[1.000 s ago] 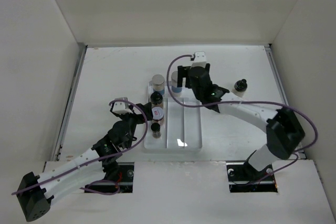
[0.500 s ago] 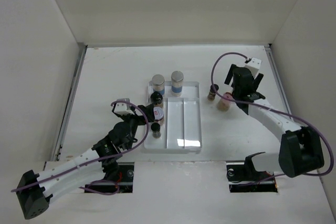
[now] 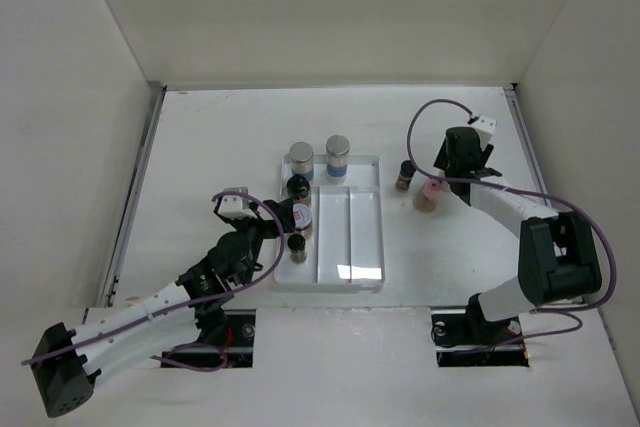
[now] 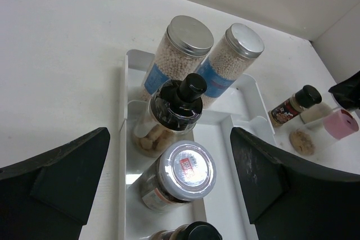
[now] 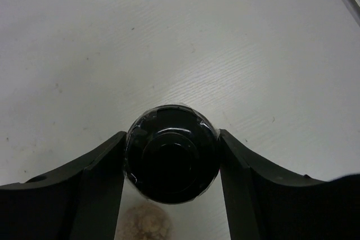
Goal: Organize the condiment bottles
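Observation:
My right gripper [image 5: 171,139] is shut on a black-capped condiment bottle [image 5: 171,161], a finger pressed against each side of its cap. In the top view that gripper [image 3: 462,154] covers the bottle at the back right. A small dark-capped bottle [image 3: 405,175] and a pink-capped jar [image 3: 430,194] stand just left of it. My left gripper [image 4: 169,155] hangs open over the clear tray [image 3: 350,247]. The tray's left compartment holds a black-capped bottle [image 4: 183,105], a silver-lidded jar [image 4: 183,172] and another black cap [image 4: 194,231]. Two metal-capped, blue-labelled jars [image 3: 300,157] [image 3: 338,150] stand at the tray's back edge.
White walls close in the table on the left, back and right. The right wall stands a short way beyond my right gripper. The tray's middle and right compartments [image 3: 365,232] hold nothing.
My right arm swung from the back of the tray over to the back right, and its gripper closed on the black-capped bottle. The left arm has not moved.

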`<action>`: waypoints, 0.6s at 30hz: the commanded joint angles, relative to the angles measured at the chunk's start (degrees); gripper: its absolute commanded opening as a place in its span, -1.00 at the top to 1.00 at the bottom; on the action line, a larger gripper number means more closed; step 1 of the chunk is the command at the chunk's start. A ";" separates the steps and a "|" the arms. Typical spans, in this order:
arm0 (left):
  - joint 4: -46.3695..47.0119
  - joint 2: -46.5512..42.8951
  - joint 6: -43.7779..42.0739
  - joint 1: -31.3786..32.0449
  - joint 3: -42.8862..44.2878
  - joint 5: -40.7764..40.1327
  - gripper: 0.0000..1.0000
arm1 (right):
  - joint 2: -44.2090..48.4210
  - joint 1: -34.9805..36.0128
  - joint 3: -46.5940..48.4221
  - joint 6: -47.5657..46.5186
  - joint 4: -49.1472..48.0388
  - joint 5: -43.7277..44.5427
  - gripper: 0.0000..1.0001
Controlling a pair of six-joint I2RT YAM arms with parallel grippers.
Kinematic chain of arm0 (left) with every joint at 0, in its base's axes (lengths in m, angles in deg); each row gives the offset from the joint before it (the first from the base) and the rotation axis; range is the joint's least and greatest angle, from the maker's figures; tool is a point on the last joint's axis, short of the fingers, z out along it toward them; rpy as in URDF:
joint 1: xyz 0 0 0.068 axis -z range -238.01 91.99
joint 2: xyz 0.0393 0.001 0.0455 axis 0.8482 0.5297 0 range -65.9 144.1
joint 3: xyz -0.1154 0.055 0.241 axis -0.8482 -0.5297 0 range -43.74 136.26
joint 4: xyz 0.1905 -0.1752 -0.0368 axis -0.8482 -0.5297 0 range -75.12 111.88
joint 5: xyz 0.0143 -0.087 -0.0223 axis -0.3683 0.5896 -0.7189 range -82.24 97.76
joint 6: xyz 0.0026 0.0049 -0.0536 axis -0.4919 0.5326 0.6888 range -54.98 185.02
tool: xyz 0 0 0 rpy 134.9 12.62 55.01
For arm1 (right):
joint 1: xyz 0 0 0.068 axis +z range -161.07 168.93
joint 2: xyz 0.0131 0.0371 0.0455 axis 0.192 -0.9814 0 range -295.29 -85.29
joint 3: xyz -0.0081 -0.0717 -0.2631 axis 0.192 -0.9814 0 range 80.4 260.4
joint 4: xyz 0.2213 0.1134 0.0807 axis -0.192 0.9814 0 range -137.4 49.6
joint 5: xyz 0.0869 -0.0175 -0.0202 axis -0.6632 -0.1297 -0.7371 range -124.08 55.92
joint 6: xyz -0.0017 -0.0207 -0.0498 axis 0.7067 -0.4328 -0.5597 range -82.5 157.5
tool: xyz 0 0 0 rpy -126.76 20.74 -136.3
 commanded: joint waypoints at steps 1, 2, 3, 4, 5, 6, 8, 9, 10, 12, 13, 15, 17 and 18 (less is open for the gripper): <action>2.67 0.45 -0.42 -0.26 0.42 0.24 -0.79 | 2.75 -0.31 1.40 2.75 -2.89 -0.99 -0.10; 2.49 0.37 -0.42 -0.17 0.42 0.16 -0.79 | 4.86 -0.22 0.78 2.76 -3.85 -0.55 -0.05; 2.67 0.19 -0.42 0.00 0.42 -0.02 -0.79 | 7.23 -0.22 0.34 2.41 -4.29 0.49 -0.01; 2.93 0.01 -0.42 0.01 0.24 -0.11 -0.79 | 10.12 -0.22 -0.01 2.06 -4.39 1.90 0.01; 3.02 -0.07 -0.42 -0.17 0.15 -0.11 -0.79 | 13.28 -0.05 -0.54 1.88 -4.73 3.65 0.02; 3.19 0.10 -0.42 -0.52 0.15 0.07 -0.79 | 16.53 0.56 -0.89 1.53 -4.91 5.23 0.02; 3.11 0.54 -0.42 -0.87 0.15 0.33 -0.79 | 22.69 4.15 -1.07 0.57 -5.18 8.14 0.02; 3.02 0.54 -0.42 -0.79 0.24 0.33 -0.79 | 24.63 5.91 -0.90 -0.31 -5.61 9.02 0.02; 3.19 0.54 -0.42 -0.52 0.24 0.07 -0.79 | 26.83 8.37 -0.55 -2.06 -6.14 10.07 0.02; 3.20 0.37 -0.42 -0.43 0.24 -0.19 -0.79 | 29.92 14.78 0.07 -5.76 -7.89 11.22 0.01; 3.20 0.36 -0.50 -0.69 0.24 -0.19 -0.79 | 30.88 19.07 0.33 -7.42 -8.34 11.23 0.01; 2.41 0.10 -0.42 -1.22 0.24 -0.37 -0.78 | 30.55 25.59 1.12 -8.84 -8.08 10.70 0.01; 2.05 -0.95 -0.42 -1.22 0.15 -0.81 -0.78 | 28.71 33.14 1.56 -9.02 -7.55 11.14 0.01; 2.05 -1.30 -0.42 -1.31 -0.02 -1.07 -0.78 | 27.57 36.48 1.22 -8.93 -7.72 10.88 0.01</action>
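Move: The right hand already grips the black-capped bottle by its cap. Its likely destination, the free middle lane of the tray, lies about 28 cm to the left, 6 cm back and some 9 cm down. The pebble jar is about 28 cm left and 1 cm ahead; the pink-capped bottle 6 cm left and 5 cm back; the spice bottle 12 cm left, level with the hand. From the left hand the lane is roughly 6 cm ahead, 17 cm right, 16 cm below. Keeping its pinch on the black cap, the right hand lifts the bottle about 20 cm off the table, drawing back some 8 cm, and partway up swings left by about 14 cm, ending high above and behind the spice bottle. The wrist tips up some 30 degrees and turns counter-clockwise. ##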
